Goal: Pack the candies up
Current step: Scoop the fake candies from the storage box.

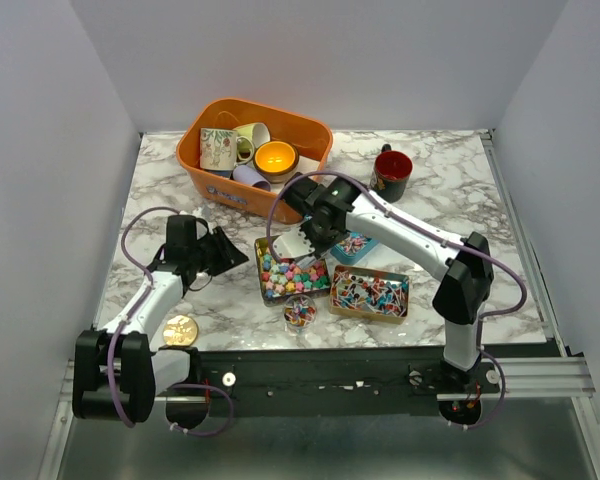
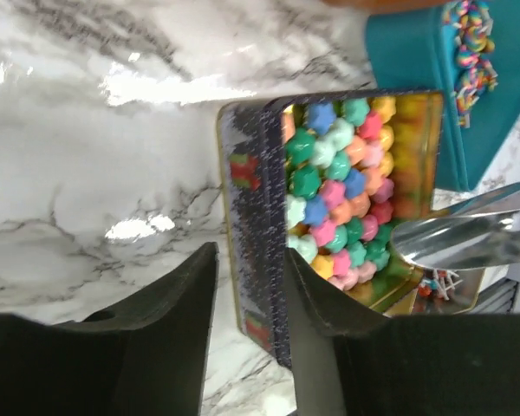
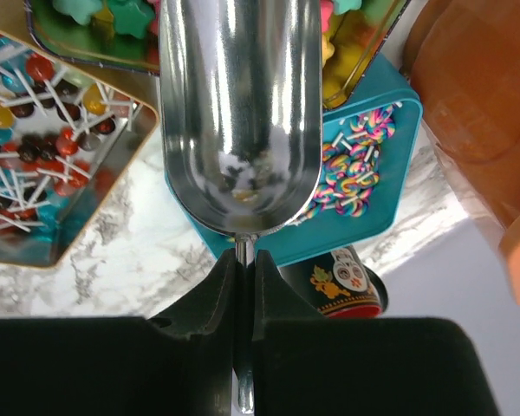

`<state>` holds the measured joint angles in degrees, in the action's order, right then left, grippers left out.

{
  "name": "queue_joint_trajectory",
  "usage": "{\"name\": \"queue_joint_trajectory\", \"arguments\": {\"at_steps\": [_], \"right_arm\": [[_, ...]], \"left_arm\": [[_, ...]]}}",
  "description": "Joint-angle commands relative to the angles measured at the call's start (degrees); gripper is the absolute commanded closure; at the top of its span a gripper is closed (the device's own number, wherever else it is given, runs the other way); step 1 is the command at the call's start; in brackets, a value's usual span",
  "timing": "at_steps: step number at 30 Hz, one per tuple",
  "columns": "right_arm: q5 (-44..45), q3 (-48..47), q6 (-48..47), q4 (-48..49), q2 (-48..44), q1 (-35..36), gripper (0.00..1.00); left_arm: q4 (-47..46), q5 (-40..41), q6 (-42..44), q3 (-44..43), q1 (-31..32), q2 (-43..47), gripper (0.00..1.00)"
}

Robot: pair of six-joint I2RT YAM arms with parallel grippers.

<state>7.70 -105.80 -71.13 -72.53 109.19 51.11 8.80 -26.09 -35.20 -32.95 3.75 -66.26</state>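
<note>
Pastel star candies fill an open rectangular tin at the table's middle. My left gripper is open at the tin's left end, and the tin's dark wall shows in the gap between its fingers. My right gripper is shut on the thin handle of a metal scoop, which hangs over the star tin's far end. The scoop's bowl looks nearly empty. A teal tin of swirled lollipops and a gold tin of stick candies lie beside it.
A small round dish of confetti bits sits in front of the star tin. A gold coin-like disc lies near the left arm. An orange basket of cups stands at the back, and a red-and-black mug at the back right.
</note>
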Motion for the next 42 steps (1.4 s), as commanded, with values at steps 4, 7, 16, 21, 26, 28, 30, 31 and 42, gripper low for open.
{"name": "queue_joint_trajectory", "arguments": {"at_steps": [4,7,16,21,26,28,30,31,42], "right_arm": [[17.5,-0.4,-5.9,2.3,2.5,2.9,0.99],[21.3,1.5,-8.4,5.5,3.0,3.5,0.99],[28.6,5.3,-13.5,12.1,6.0,7.1,0.99],[33.2,10.4,-20.4,21.1,6.4,7.9,0.99],[33.5,10.6,-21.6,21.6,7.6,9.3,0.99],[32.0,10.4,-19.7,20.3,7.7,10.0,0.99],[29.4,9.8,-17.7,17.4,7.6,11.3,0.99],[28.3,9.6,-15.6,16.5,7.5,11.6,0.99],[18.7,15.5,-10.4,10.9,4.7,13.4,0.99]], "left_arm": [[2.1,1.7,-5.5,7.2,0.1,4.2,0.90],[1.5,1.2,-7.2,10.9,0.4,5.7,1.00],[0.4,1.4,-8.1,13.6,11.3,8.4,1.00],[-0.6,0.8,-8.0,14.4,16.5,7.7,1.00],[-3.2,-0.2,-7.9,15.3,17.1,5.8,1.00],[-4.4,-0.4,-8.0,15.5,17.1,5.8,1.00],[-5.4,0.0,-8.2,16.2,17.1,6.1,1.00],[-6.1,0.4,-8.2,16.3,17.1,6.7,1.00],[-8.0,2.7,-8.7,17.6,16.6,9.3,1.00]]}}
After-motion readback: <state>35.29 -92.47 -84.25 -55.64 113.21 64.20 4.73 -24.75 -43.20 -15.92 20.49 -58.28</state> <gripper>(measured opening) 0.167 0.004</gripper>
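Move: The candy tin I work on has its middle about 8 cm left, 5 cm back and 13 cm below my right hand, which still holds the scoop. The teal box is 4 cm ahead and 4 cm right of that hand, the lollipop box 9 cm back and 8 cm right. From my left hand the tin is 12 cm right, 3 cm back and 7 cm below, and the glass jar 13 cm right and 12 cm back, as low. My left hand shuts its empty fingers as it drops about 6 cm and draws back about 10 cm, then slides right to the tin's near left corner and stays, closed tips against the wall. My right hand keeps its grip on the scoop: forward, tipping some 35 degrees so the bowl noses down, then left and down into the candies, and finally back towards me. ##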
